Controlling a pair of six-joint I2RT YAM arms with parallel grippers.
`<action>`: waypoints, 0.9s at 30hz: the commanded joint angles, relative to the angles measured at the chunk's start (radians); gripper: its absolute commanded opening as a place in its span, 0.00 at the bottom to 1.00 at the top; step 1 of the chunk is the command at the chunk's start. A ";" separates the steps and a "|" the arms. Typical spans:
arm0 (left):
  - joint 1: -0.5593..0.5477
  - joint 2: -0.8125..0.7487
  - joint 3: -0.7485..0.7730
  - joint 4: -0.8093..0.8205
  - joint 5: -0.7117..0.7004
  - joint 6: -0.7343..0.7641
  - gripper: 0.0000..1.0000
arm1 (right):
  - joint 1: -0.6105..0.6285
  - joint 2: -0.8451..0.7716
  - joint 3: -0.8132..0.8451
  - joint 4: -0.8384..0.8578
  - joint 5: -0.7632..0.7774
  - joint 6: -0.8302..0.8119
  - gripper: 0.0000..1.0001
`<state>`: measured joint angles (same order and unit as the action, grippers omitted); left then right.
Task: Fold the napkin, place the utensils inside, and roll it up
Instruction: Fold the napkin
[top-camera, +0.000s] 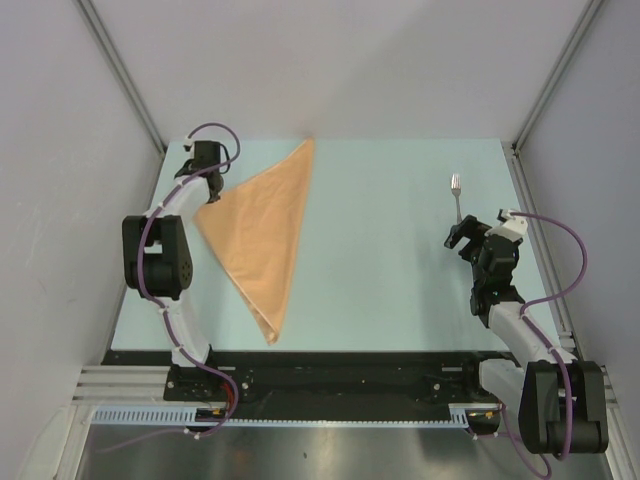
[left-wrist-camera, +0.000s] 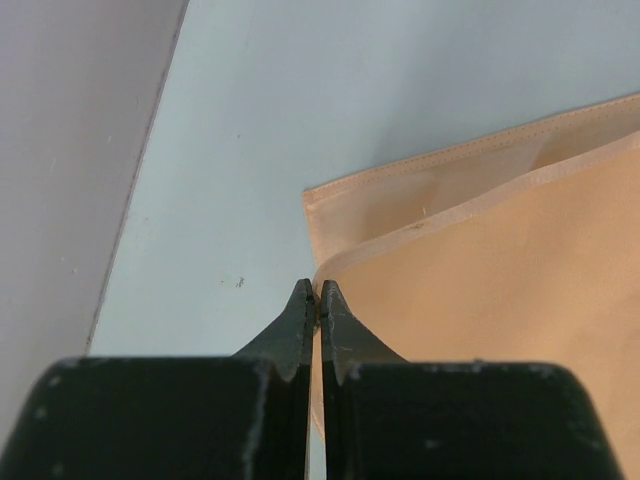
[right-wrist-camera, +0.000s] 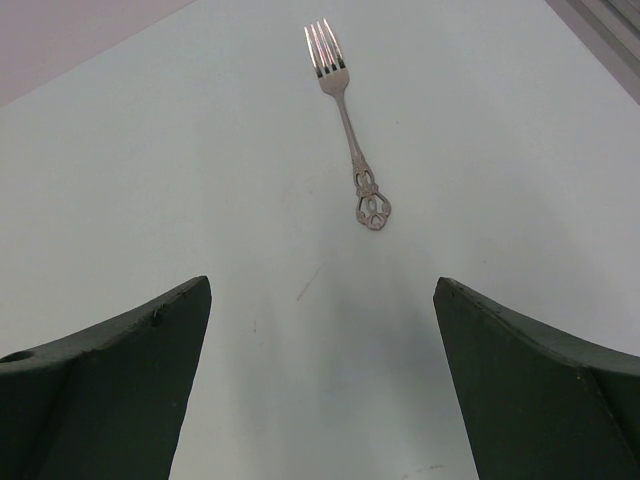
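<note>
The peach-orange napkin (top-camera: 262, 235) lies folded into a long triangle on the left half of the table, one point toward the far edge and one toward the near edge. My left gripper (top-camera: 213, 190) is at its left corner. In the left wrist view the napkin (left-wrist-camera: 500, 270) shows two layers, and my left gripper (left-wrist-camera: 318, 287) is shut on the corner of the upper layer, which lifts slightly off the lower one. The silver fork (top-camera: 456, 197) lies on the right side, tines pointing away. My right gripper (top-camera: 462, 238) hovers open just short of the handle. The fork (right-wrist-camera: 345, 115) lies ahead of the right gripper (right-wrist-camera: 322, 282), apart from both fingers.
The pale blue-green table (top-camera: 390, 260) is closed in by grey walls on the left, right and back, with metal frame posts (top-camera: 120, 70) at the corners. A black rail (top-camera: 340, 375) runs along the near edge between the arm bases.
</note>
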<state>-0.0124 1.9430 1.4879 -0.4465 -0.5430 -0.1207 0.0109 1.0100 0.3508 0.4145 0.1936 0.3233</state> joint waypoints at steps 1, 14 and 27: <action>0.009 -0.012 0.061 -0.008 0.002 0.019 0.00 | -0.003 0.006 0.045 0.007 -0.002 -0.004 1.00; 0.009 -0.016 0.081 -0.040 0.005 0.001 0.83 | -0.003 0.007 0.047 0.009 -0.008 -0.003 1.00; -0.087 -0.190 -0.063 0.098 0.185 -0.063 0.89 | -0.003 0.033 0.076 -0.013 -0.019 -0.033 1.00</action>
<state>-0.0532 1.8492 1.4834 -0.4408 -0.4778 -0.1253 0.0109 1.0302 0.3752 0.4007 0.1822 0.3164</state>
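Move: My left fingers are shut on the upper layer of the folded napkin, near its left corner. The lower layer's left corner lies about 3 cm to their left, 1 cm ahead and 2 cm below. From the same hand, the napkin's far corner is some 21 cm ahead and 31 cm right, and its near corner 40 cm back and 22 cm right. From my idle right hand, the lower layer's left corner is roughly 76 cm left and 13 cm ahead. My left hand eases up about 1 cm with the napkin, pauses there and spreads its fingers almost fully, letting go of the upper layer's corner. Then it climbs away, gathering speed, up and to the right over the folded cloth by some 3 cm each way, the wrist turning slightly clockwise. ##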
